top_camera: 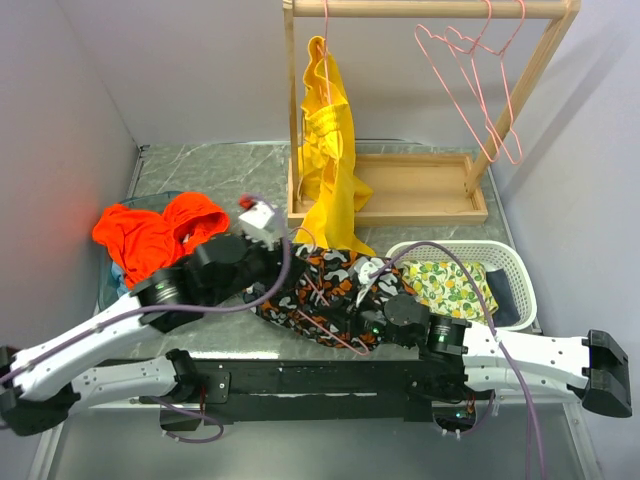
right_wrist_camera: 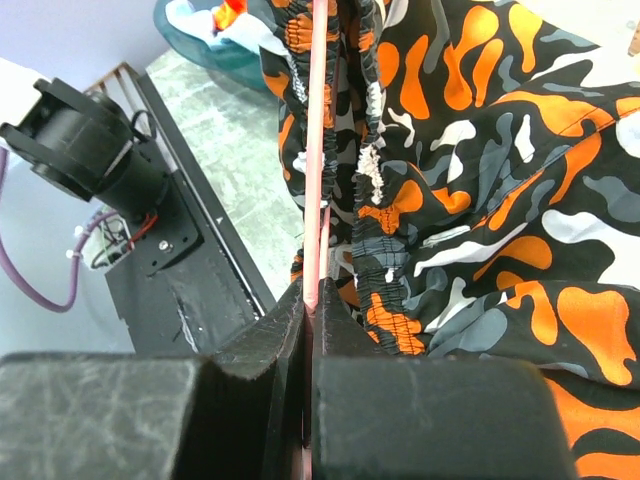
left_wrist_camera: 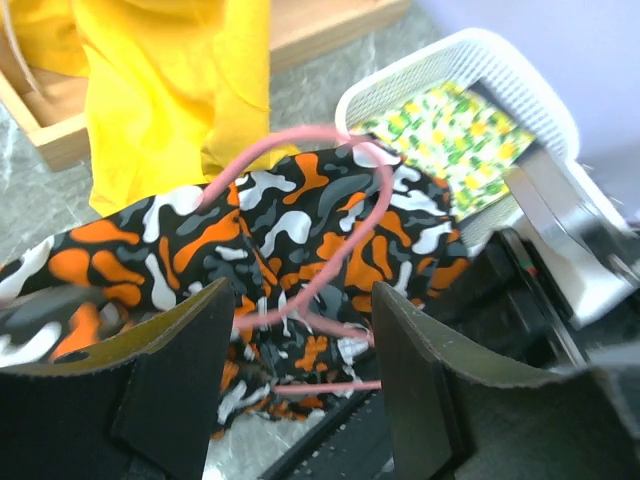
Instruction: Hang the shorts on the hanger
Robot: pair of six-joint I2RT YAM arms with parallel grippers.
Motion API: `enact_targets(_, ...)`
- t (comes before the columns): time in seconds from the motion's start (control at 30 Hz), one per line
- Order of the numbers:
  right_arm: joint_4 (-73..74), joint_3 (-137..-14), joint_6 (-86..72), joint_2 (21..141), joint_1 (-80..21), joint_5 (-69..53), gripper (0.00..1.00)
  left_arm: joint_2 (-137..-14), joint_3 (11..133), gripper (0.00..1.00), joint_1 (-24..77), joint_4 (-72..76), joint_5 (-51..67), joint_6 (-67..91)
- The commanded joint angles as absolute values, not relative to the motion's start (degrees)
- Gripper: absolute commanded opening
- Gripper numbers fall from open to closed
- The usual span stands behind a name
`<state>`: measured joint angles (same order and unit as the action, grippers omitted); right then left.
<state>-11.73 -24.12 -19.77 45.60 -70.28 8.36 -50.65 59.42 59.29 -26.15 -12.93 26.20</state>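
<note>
The camouflage-print shorts [top_camera: 325, 285] lie crumpled on the table in front of the arms, with the pink wire hanger [top_camera: 318, 292] threaded through them. In the left wrist view the hanger's hook [left_wrist_camera: 335, 190] curves over the shorts [left_wrist_camera: 290, 230]. My left gripper [left_wrist_camera: 300, 350] stands open just above their left edge, and nothing is pinched between its fingers [left_wrist_camera: 190, 360]. My right gripper [right_wrist_camera: 312, 300] is shut on the hanger's straight wire [right_wrist_camera: 320, 150], right beside the shorts' elastic waistband [right_wrist_camera: 375, 200]. In the top view the right gripper [top_camera: 372, 318] sits at the shorts' near right edge.
A yellow garment [top_camera: 328, 150] hangs from the wooden rack [top_camera: 400, 190], and spare pink hangers [top_camera: 470, 80] hang at its right end. A white basket [top_camera: 505, 262] holding green-yellow cloth stands on the right. An orange-red garment [top_camera: 155, 235] fills a teal bowl on the left.
</note>
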Motion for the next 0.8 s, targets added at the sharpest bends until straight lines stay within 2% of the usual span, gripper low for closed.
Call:
enact_targets(0.0,-17.1,-27.6,-18.3,46.6,-71.0,9.3,0.0,-56.2,62.5,0.62,60.6,-22.4,-15.0,22.9)
enact_targets(0.13,-16.5,-28.5,-17.9,47.2,-71.3,9.4,0.0,-59.8,63.5,0.6,60.9,-21.5,-18.2,22.3)
enact_targets(0.23,-15.6,-29.3,-17.8,47.7,-71.5,10.5,0.0,-61.2,63.1,0.53,61.2,-21.4,-19.8,22.8)
enact_targets(0.33,-13.5,-30.9,-17.9,48.1,-71.7,11.8,0.0,-61.2,62.2,0.25,62.0,-22.0,-24.4,23.0)
enact_targets(0.37,-12.3,-31.6,-18.1,48.2,-71.7,12.4,0.0,-61.1,62.1,0.05,62.4,-22.3,-25.6,22.8)
enact_targets(0.4,-10.8,-32.5,-18.8,48.2,-71.8,13.2,0.11,-60.7,61.9,0.01,62.8,-22.5,-27.1,22.4)
enact_targets(0.47,-6.3,-34.9,-19.4,47.6,-71.9,14.8,0.3,-59.6,60.9,0.01,63.9,-22.5,-32.2,21.7)
enact_targets(0.5,-4.9,-35.6,-20.6,47.1,-71.9,15.3,0.47,-59.0,60.5,0.01,64.2,-21.9,-33.8,21.4)
enact_targets(0.6,-0.4,-37.2,-23.7,43.4,-71.8,18.4,0.69,-57.0,58.8,0.01,65.4,-20.3,-36.4,20.8)
enact_targets(0.77,9.1,-37.8,-31.6,33.9,-71.8,26.4,0.72,-54.8,57.0,0.01,66.2,-19.2,-37.2,19.1)
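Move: The hanger's neck, just under its hook, lies about 3 cm ahead of the left hand, 2 cm to its right and 5 cm below; the spread shorts are centred some 10 cm right of that hand, 3 cm ahead and 24 cm down. From the right hand, which already pinches one arm of the hanger, the neck is about 7 cm ahead, 8 cm left and 5 cm above. The shorts lie 8 cm ahead of the right hand, 14 cm below. While the right hand keeps its pinch on the hanger's arm almost without moving, the open left hand sinks about 5 cm, going forward and at first right onto the hanger's neck, and pinches its stem shut before easing back left and rising a couple of centimetres, the wrist rolling and turning slightly counter-clockwise, some 10 degrees. Only once the left fingers have shut does the right hand open wide, let go of the hanger's arm and pull away about 7 cm up, finally drifting right. ##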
